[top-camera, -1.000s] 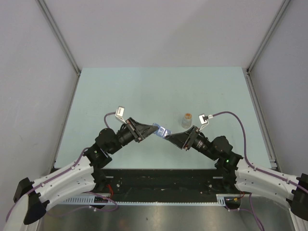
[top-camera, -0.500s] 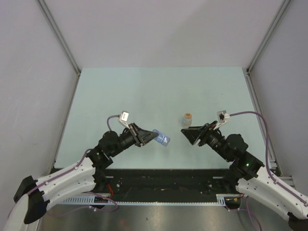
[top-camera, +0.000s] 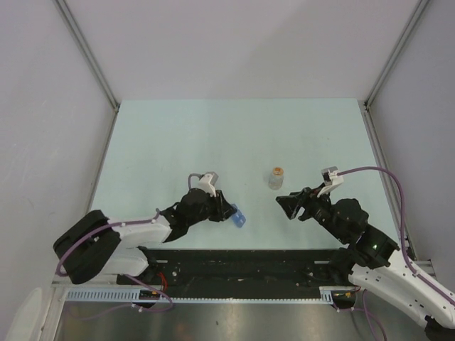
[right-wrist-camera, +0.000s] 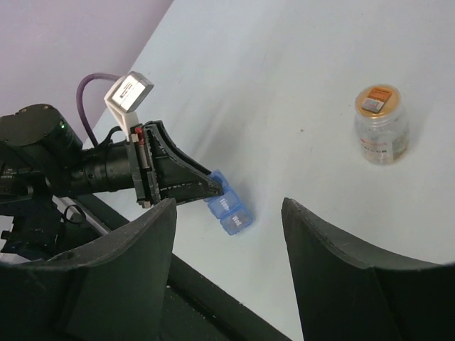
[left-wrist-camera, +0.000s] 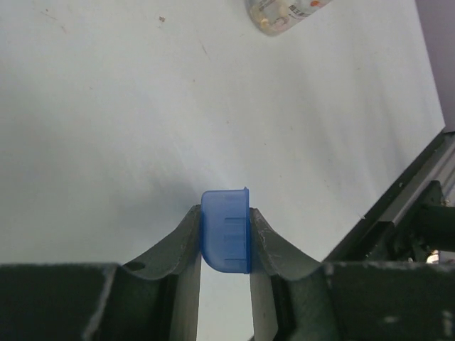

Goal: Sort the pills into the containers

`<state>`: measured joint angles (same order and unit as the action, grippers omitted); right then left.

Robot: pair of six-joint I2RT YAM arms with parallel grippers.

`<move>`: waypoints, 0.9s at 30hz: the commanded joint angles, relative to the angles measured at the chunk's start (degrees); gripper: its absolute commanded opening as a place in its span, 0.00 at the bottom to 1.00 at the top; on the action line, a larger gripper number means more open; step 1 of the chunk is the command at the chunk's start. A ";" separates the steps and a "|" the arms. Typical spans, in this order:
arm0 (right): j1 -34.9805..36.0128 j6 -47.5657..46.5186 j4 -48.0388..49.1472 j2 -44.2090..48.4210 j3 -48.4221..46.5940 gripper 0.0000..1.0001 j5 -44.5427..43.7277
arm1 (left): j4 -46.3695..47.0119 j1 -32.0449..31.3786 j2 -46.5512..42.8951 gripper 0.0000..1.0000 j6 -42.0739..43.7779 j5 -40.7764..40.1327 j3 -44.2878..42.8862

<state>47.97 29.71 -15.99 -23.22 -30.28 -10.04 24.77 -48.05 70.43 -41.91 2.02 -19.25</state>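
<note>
The containers (top-camera: 239,217), a small translucent blue strip of joined compartments, are pinched at one end by my left gripper (top-camera: 227,212), low over the table near its front edge. In the left wrist view the blue box (left-wrist-camera: 226,231) sits tight between both fingers. The right wrist view shows the containers (right-wrist-camera: 229,210) sticking out of the left gripper (right-wrist-camera: 210,187), lids closed. My right gripper (top-camera: 286,206) stands open to the right of the box, apart from it, with nothing in it. No loose pills show. A small clear bottle (top-camera: 276,177) with an orange cap stands upright behind.
The bottle (right-wrist-camera: 382,126) stands on the pale green table (top-camera: 178,142), a little beyond and between the two grippers. The black rail (top-camera: 242,259) of the arm bases runs along the near edge, just in front of the box. Grey walls close in the sides.
My right gripper has let go of the box's end and pulled back to the right. The left arm has drawn back and down towards the near edge, carrying the box.
</note>
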 commanded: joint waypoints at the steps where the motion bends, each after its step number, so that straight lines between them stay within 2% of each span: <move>1: -0.24 -0.98 -3.08 1.60 -2.32 0.66 -1.03 | 7.13 -0.11 7.67 0.00 2.63 -0.62 -5.18; 7: -0.24 -0.71 -5.10 3.27 -2.32 0.66 -1.29 | 9.50 -0.02 15.16 0.02 0.95 -0.97 -8.79; 9: -0.24 -0.62 -5.37 3.62 -2.32 0.66 -1.38 | 9.50 -0.02 16.66 0.10 0.78 -1.05 -9.49; 10: -0.24 -0.62 -5.54 3.80 -2.32 0.66 -1.38 | 9.42 -0.02 16.93 0.20 1.04 -1.05 -9.67; 13: -0.24 -0.62 -6.16 3.89 -2.32 0.66 -1.73 | 9.42 0.06 17.28 0.42 1.57 -1.14 -9.67; 16: -0.15 -0.71 -6.25 3.54 -2.32 0.66 -1.91 | 9.33 0.33 17.37 0.52 2.01 -0.97 -9.32; 27: -0.24 -0.80 -5.81 1.43 -2.15 0.66 -0.77 | 9.33 0.42 18.69 0.62 2.88 0.26 -9.41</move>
<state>47.88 29.71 -22.48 -21.52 -30.37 -11.09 33.04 -47.83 89.06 -40.88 1.80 -27.86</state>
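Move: My left hand already holds the blue pill case low over the table. The patch it goes to is about 5 cm to the right and 2 cm ahead of that hand, some 3 cm below it. The clear pill bottle stands roughly 13 cm to the right and 9 cm ahead of my left hand, at about its height. From my empty right hand, that patch lies about 10 cm left, 4 cm ahead and 19 cm down. I carry the pill case low across the table with my left hand, forward and to the right by about 5 cm in all, towards the bottle and barely sinking. There I stop, open my fingers from around the case and let the hand settle another centimetre or two beside it. My right hand, still open and empty, sinks about 2 cm with a slight drift right. ##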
